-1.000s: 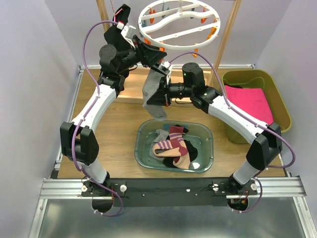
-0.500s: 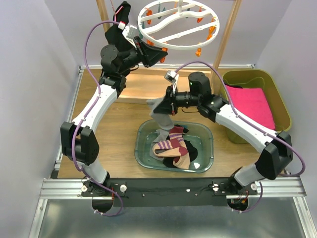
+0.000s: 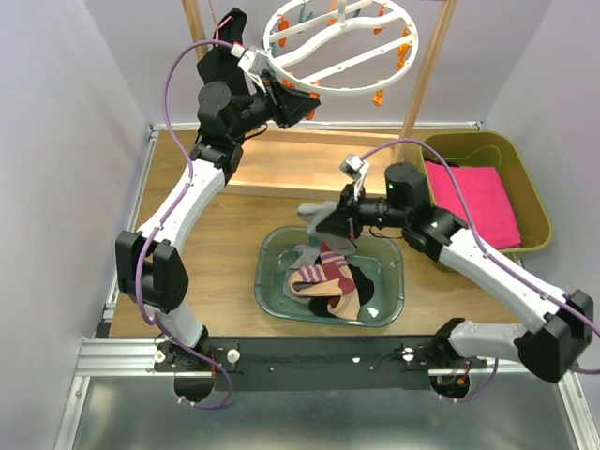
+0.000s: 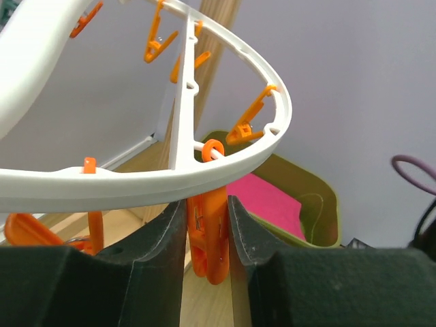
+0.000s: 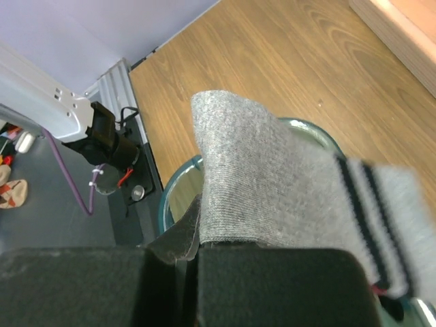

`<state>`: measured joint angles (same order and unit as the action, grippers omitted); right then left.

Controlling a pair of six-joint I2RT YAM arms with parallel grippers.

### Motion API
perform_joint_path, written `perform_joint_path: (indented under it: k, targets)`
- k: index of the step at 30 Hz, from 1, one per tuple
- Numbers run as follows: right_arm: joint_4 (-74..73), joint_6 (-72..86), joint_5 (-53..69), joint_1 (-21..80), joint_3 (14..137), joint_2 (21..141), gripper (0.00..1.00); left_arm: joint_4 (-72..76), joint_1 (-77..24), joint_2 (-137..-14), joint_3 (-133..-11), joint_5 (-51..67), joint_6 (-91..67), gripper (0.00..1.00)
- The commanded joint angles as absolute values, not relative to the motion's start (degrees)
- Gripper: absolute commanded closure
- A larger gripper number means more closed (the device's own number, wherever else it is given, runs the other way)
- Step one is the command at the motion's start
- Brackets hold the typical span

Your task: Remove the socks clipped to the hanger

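Observation:
The white ring hanger (image 3: 342,42) hangs at the top, with orange pegs dangling from its rim (image 4: 136,184). My left gripper (image 3: 298,103) is up at its near-left edge, shut on one orange peg (image 4: 210,255) that sits between both fingers. No sock shows on that peg. My right gripper (image 3: 339,223) is shut on a grey sock (image 3: 319,217) with a black-striped cuff (image 5: 272,184), held just above the far edge of the teal basin (image 3: 272,272). Maroon-striped (image 3: 323,275), tan (image 3: 344,302) and black socks lie in the basin.
An olive bin (image 3: 525,187) holding a folded pink cloth (image 3: 473,202) stands at the right. Wooden posts (image 3: 427,80) rise behind the hanger, and a black garment (image 3: 230,23) hangs at the back left. A raised wooden board (image 3: 281,164) lies behind the basin.
The right arm has carried the grey sock down and right, from under the hanger to over the basin. The left gripper has narrowed onto the orange peg, and the ring has tilted slightly.

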<state>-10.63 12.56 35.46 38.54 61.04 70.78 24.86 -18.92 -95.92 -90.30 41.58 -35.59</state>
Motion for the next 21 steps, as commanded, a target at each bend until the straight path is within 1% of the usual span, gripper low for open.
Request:
perform_joint_path:
  k: [1, 5, 11, 12, 13, 15, 21]
  targets:
    - [-14.06, 15.20, 30.23, 38.41, 55.39, 65.05, 0.99, 17.94, -19.60, -93.61, -93.25, 35.95, -28.92, 1.00]
    - [-13.36, 20.20, 29.71, 38.41, 50.21, 58.91, 0.99, 14.68, -19.95, -93.08, -94.22, 33.31, -25.85, 0.99]
    - [-11.87, 25.48, 27.34, 38.41, 43.43, 52.83, 0.99, 10.29, -20.83, -93.08, -95.80, 30.06, -22.68, 0.98]
    - [-11.00, 27.58, 27.16, 38.50, 40.81, 51.52, 0.99, 9.94, -20.83, -93.16, -95.89, 29.36, -22.33, 0.97]
    - [-10.20, 28.47, 27.25, 38.41, 39.65, 50.89, 0.99, 9.50, -21.00, -93.16, -96.24, 29.01, -21.72, 0.95]
    - [-8.88, 30.49, 26.38, 38.41, 36.76, 49.93, 0.99, 8.44, -21.35, -93.08, -96.42, 27.78, -20.92, 0.94]
    - [-8.17, 34.53, 23.65, 38.41, 33.23, 46.85, 0.99, 6.86, -22.32, -93.25, -97.29, 24.88, -19.34, 0.93]
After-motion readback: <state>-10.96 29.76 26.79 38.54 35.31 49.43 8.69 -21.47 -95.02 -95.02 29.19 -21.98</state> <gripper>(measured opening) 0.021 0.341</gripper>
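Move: The grey sock is already pinched in my right hand, and the clear bin it is going to has its middle almost straight below, about 22 cm down. In that bin, the striped socks lie roughly 1 cm left, some 22 cm down, and a grey sock about 8 cm left and 4 cm farther out. My left hand already squeezes an orange clip on the hanger rim; another orange clip sits around 12 cm to its right and 1 cm farther out. I lower the grey sock with my right hand by about 8 cm, drawing it back and to the right some 6 cm each way, over the bin's right half. That hand turns about 20 degrees, rolling about its fingers and swinging clockwise, fingers still shut. My left hand keeps hold of the orange clip and eases about 2 cm forward and slightly down, turning a little counter-clockwise. ##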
